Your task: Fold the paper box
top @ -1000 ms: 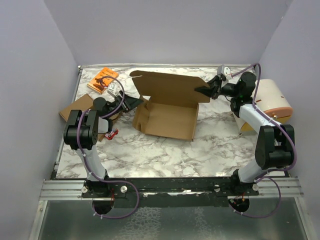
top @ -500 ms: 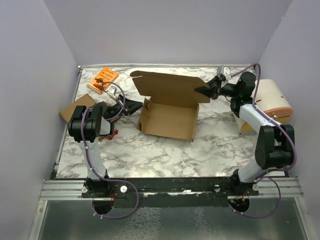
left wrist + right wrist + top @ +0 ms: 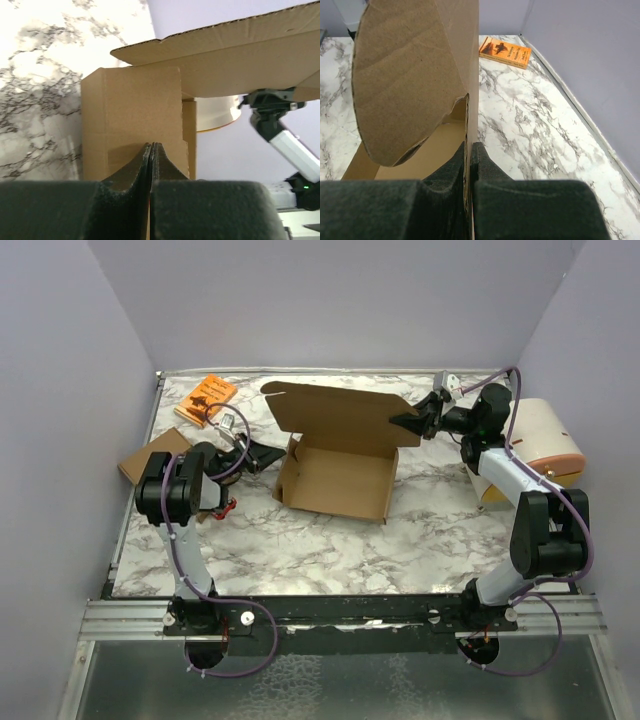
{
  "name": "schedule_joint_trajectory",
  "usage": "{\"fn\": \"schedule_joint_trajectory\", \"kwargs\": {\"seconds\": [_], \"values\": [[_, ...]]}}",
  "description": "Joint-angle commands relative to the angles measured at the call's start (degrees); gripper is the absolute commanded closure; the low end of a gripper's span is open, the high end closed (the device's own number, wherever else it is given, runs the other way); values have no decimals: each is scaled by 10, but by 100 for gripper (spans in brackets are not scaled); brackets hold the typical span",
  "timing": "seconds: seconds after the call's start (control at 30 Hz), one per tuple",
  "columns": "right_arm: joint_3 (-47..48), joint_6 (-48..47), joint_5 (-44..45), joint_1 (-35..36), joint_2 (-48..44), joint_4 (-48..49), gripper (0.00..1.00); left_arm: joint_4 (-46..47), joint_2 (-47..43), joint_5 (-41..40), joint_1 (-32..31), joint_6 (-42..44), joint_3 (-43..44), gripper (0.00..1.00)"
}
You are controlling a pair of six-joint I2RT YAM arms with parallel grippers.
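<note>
The paper box [image 3: 335, 480] lies at the table's middle, a brown cardboard tray with its lid [image 3: 340, 415] raised at the back. My right gripper [image 3: 408, 423] is shut on the lid's right edge; in the right wrist view the cardboard sheet [image 3: 410, 75] runs between the jaws of the right gripper [image 3: 471, 145]. My left gripper [image 3: 280, 453] is shut, its tips against the outside of the box's left side wall [image 3: 130, 110]. In the left wrist view, nothing shows between the jaws of the left gripper [image 3: 151, 145].
A small orange book [image 3: 206, 398] lies at the back left, also seen in the right wrist view [image 3: 505, 51]. A loose brown cardboard piece [image 3: 150, 455] sits at the left edge under the left arm. A beige object [image 3: 545, 440] stands at the right edge.
My left gripper has shut beside the box's left wall, which now stands more upright. The right gripper has kept its hold on the lid.
</note>
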Motion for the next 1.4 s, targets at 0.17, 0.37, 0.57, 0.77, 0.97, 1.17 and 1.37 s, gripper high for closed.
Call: {"fn": "schedule_joint_trajectory", "kwargs": {"seconds": [0.17, 0.37, 0.57, 0.77, 0.97, 1.17, 1.37], "values": [[6, -4, 10, 4, -5, 6, 99, -300, -91, -28, -2, 247, 27, 79], [5, -2, 7, 4, -4, 7, 99, -341, -87, -24, -11, 271, 36, 65], [5, -1, 6, 4, -4, 8, 99, -314, -81, -3, -22, 255, 36, 53], [4, 0, 5, 4, -5, 9, 99, -195, -61, 27, -27, 175, 23, 52], [2, 3, 4, 4, -2, 11, 99, -285, -68, 7, -46, 232, 34, 51], [1, 5, 2, 4, 0, 14, 99, -380, -80, -21, -66, 297, 50, 51], [-4, 3, 2, 4, -2, 16, 99, -457, -94, -55, -88, 339, 71, 51]]}}
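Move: The left hand, fingers shut, hovers by the top of the box's left wall; the wall's middle is roughly 5 cm below, about 2 cm to the right and 2 cm back. The open box's floor centres some 14 cm right, 4 cm back and 9 cm down, and the raised lid some 14 cm right, 6 cm ahead and 6 cm up. The red toy lies about 15 cm left, 10 cm back. From the right hand, the left wall is around 31 cm left, 3 cm back and 18 cm lower. The left fingers open from shut to about half while the hand sinks beside the left wall, rises again by some 2 cm, then swings right and down into that wall, ending about 4 cm farther right and 4.5 cm lower, with the fingertips dipped some 15 degrees and the upper finger against the panel, the lower one by its outer side. The right hand stays put, keeping its closed grip on the right end of the lid and holding it raised over the back of the box. ##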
